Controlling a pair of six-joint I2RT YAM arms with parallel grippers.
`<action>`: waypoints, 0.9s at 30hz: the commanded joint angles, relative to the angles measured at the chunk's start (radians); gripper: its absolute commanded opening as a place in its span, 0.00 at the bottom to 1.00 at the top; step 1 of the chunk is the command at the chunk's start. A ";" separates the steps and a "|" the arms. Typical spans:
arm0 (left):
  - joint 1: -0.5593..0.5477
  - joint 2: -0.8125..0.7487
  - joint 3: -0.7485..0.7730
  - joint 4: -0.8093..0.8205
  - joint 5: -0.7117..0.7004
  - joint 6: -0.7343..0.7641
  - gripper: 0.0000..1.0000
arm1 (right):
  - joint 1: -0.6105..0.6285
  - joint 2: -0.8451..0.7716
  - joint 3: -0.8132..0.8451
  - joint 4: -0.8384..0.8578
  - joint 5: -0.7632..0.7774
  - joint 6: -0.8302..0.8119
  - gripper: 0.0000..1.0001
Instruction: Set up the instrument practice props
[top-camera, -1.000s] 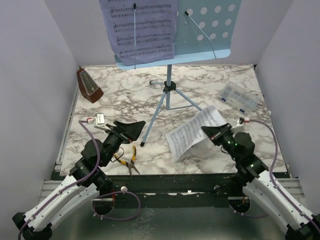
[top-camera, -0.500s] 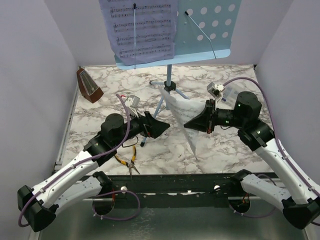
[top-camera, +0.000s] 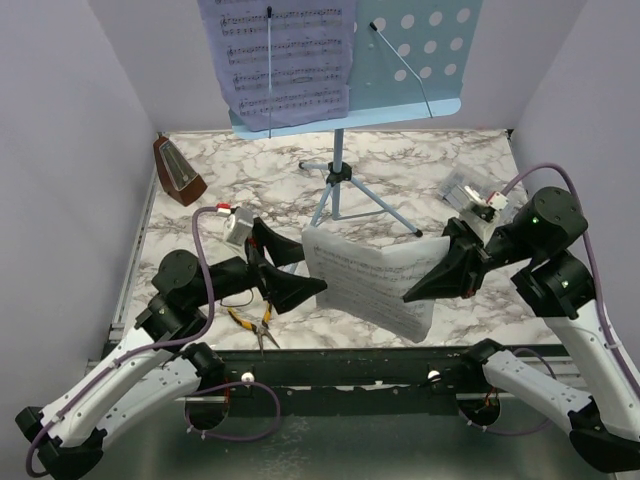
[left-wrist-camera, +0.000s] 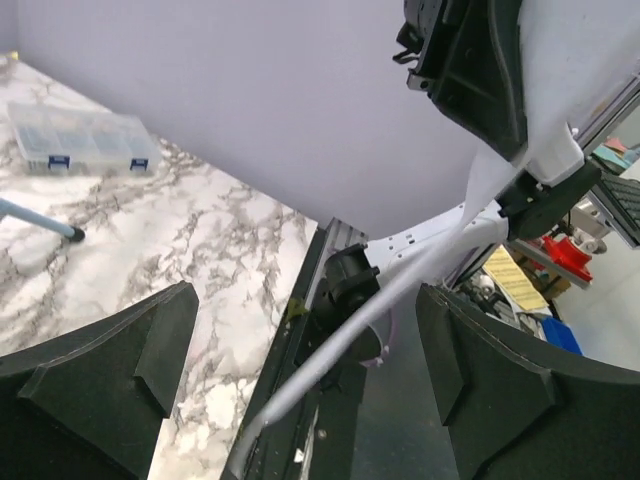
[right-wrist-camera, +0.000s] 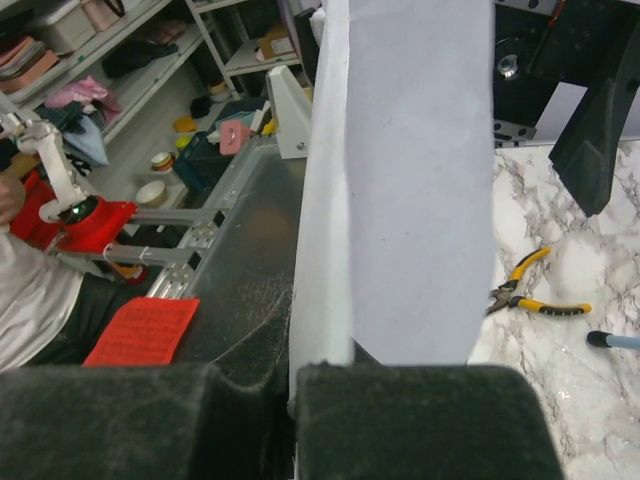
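Note:
The light blue music stand (top-camera: 420, 60) is upright at the back on its tripod, with one sheet of music (top-camera: 285, 55) resting on the left of its desk. A second sheet of music (top-camera: 365, 275) hangs upright in the air above the table's front. My right gripper (top-camera: 415, 293) is shut on its right edge, and the paper (right-wrist-camera: 410, 180) rises from the closed fingers (right-wrist-camera: 295, 385). My left gripper (top-camera: 290, 270) is open at the sheet's left edge, which runs edge-on (left-wrist-camera: 330, 360) between the wide fingers (left-wrist-camera: 110, 370). The brown metronome (top-camera: 178, 172) stands at the back left.
Yellow-handled pliers (top-camera: 255, 325) lie near the front edge under my left arm. The clear plastic box (top-camera: 470, 190) is at the right, partly behind my right arm. The stand's tripod legs (top-camera: 370, 205) spread over the middle of the table. Walls close in both sides.
My right gripper lifted the loose sheet off the table and carried it up over the front centre. The left gripper swung right until its open fingers straddle the sheet's left edge.

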 joint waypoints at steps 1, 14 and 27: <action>0.005 0.003 0.048 0.027 0.016 0.026 0.99 | 0.002 -0.003 0.027 -0.011 -0.065 0.023 0.01; 0.005 0.100 0.114 0.280 0.311 -0.135 0.40 | 0.001 -0.031 0.031 -0.014 0.192 -0.028 0.01; 0.005 0.152 0.403 -0.269 -0.366 0.257 0.00 | 0.001 0.071 0.193 -0.075 1.295 -0.058 0.65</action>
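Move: The sheet music is still pinched near its right side by the right hand; its middle lies about 6 cm left, 2 cm ahead and 4 cm below that hand. From the open left hand it is roughly 8 cm to the right, 4 cm nearer the base and 2 cm up. The pliers lie on the table some 10 cm ahead, 13 cm left and 35 cm below the left hand; the music stand's ledge is about 30 cm ahead of it, 5 cm right and 5 cm higher. The sheet's left edge is taken between the left fingers, which close from wide open while that hand backs off some 4 cm and rises, then goes forward and on up, about 9 cm higher in all. The right hand first keeps its pinch, almost still, then opens past half, lets go, and sweeps about 14 cm forward while turning some 50 degrees clockwise. ##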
